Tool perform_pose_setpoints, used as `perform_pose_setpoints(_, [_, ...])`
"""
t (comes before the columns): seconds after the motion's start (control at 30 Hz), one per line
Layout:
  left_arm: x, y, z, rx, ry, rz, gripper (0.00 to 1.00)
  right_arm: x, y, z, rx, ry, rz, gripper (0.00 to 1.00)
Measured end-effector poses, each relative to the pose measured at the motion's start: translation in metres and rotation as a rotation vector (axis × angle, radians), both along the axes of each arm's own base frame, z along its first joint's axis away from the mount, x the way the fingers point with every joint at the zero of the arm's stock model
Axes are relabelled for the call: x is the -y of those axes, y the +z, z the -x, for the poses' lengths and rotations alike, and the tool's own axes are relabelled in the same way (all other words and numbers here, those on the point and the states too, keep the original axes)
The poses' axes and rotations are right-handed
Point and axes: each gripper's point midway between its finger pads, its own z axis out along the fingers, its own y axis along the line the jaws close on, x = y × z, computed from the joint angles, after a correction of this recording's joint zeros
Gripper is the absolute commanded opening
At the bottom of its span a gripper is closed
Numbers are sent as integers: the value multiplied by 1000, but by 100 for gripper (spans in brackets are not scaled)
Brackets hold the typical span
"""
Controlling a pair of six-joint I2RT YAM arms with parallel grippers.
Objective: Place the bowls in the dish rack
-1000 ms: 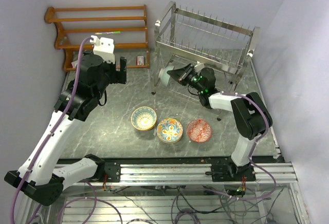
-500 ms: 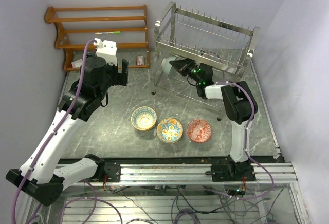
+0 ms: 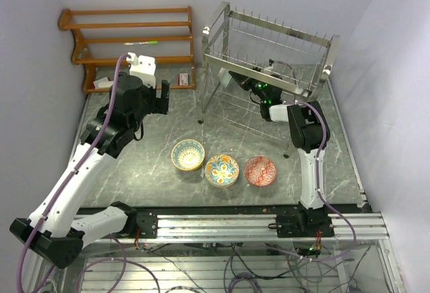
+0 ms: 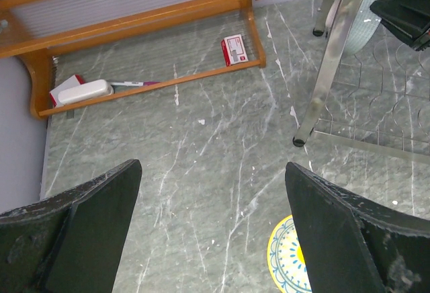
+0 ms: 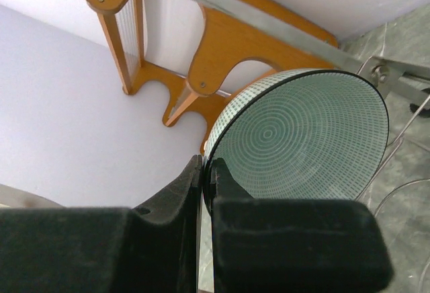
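Observation:
My right gripper [image 5: 207,172] is shut on the rim of a bowl with a pale teal ringed inside [image 5: 302,138], held on edge. In the top view this gripper [image 3: 239,80] reaches into the lower tier of the silver dish rack [image 3: 225,60], whose front rail mostly hides the bowl. From the left wrist the same bowl [image 4: 368,9] shows behind a rack leg [image 4: 329,71]. Three bowls sit in a row on the table: yellow-teal [image 3: 187,154], blue-orange floral [image 3: 222,170], red patterned [image 3: 260,171]. My left gripper [image 3: 163,95] [image 4: 213,169] hangs open and empty above the table, left of the rack.
A brown wooden slatted shelf [image 3: 127,37] stands at the back left, with a marker on its middle tier and a small red-and-white box [image 4: 234,50] and a white item [image 4: 84,91] on its lowest slat. Grey marble table [image 3: 134,158]; walls close on three sides.
My right gripper has carried the bowl back and to the right, deeper under the rack's upper tier. The left arm has come down slightly.

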Motion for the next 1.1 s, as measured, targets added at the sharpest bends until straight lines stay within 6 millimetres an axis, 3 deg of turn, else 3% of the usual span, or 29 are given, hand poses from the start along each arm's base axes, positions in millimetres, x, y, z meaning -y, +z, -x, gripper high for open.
perform_pose_setpoints(0.2, [2, -6, -5, -16, 1, -9, 99, 4, -11, -12, 4, 10, -6, 0])
perform_pose_setpoints(0.4, [3, -9, -7, -24, 1, -13, 99, 6, -9, -14, 23, 18, -30, 0])
perform_pose_setpoints(0.73, [2, -14, -8, -29, 8, -19, 99, 13, -24, 0, -8, 7, -29, 1])
perform_pose_setpoints(0.93, [3, -12, -9, -20, 8, -15, 99, 13, -25, 0, -8, 15, -16, 23])
perform_pose_setpoints(1.1, [3, -11, -9, -17, 9, -14, 99, 17, -28, -3, -33, -4, 16, 33])
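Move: My right hand still holds the pale green bowl by its rim, under the dish rack's upper tier. The place for it, at the left end of the lower tier, is about 8 cm below that hand and 2 cm to its left. The rack's front-left foot stands some 12 cm back and 11 cm left of the hand; the small red-and-white box lies about 6 cm ahead and 20 cm left, both low. From my left hand the place is roughly 25 cm ahead, 19 cm right, 25 cm down. With my right hand I lower the bowl about 3 cm into the left end of the lower tier, easing some 1.5 cm to the right; I first nudge forward a little over 1 cm, then draw back as much while sinking. Only when I am down do I open the fingers about a quarter, freeing the pinched rim, the wrist keeping nearly the same angle. ##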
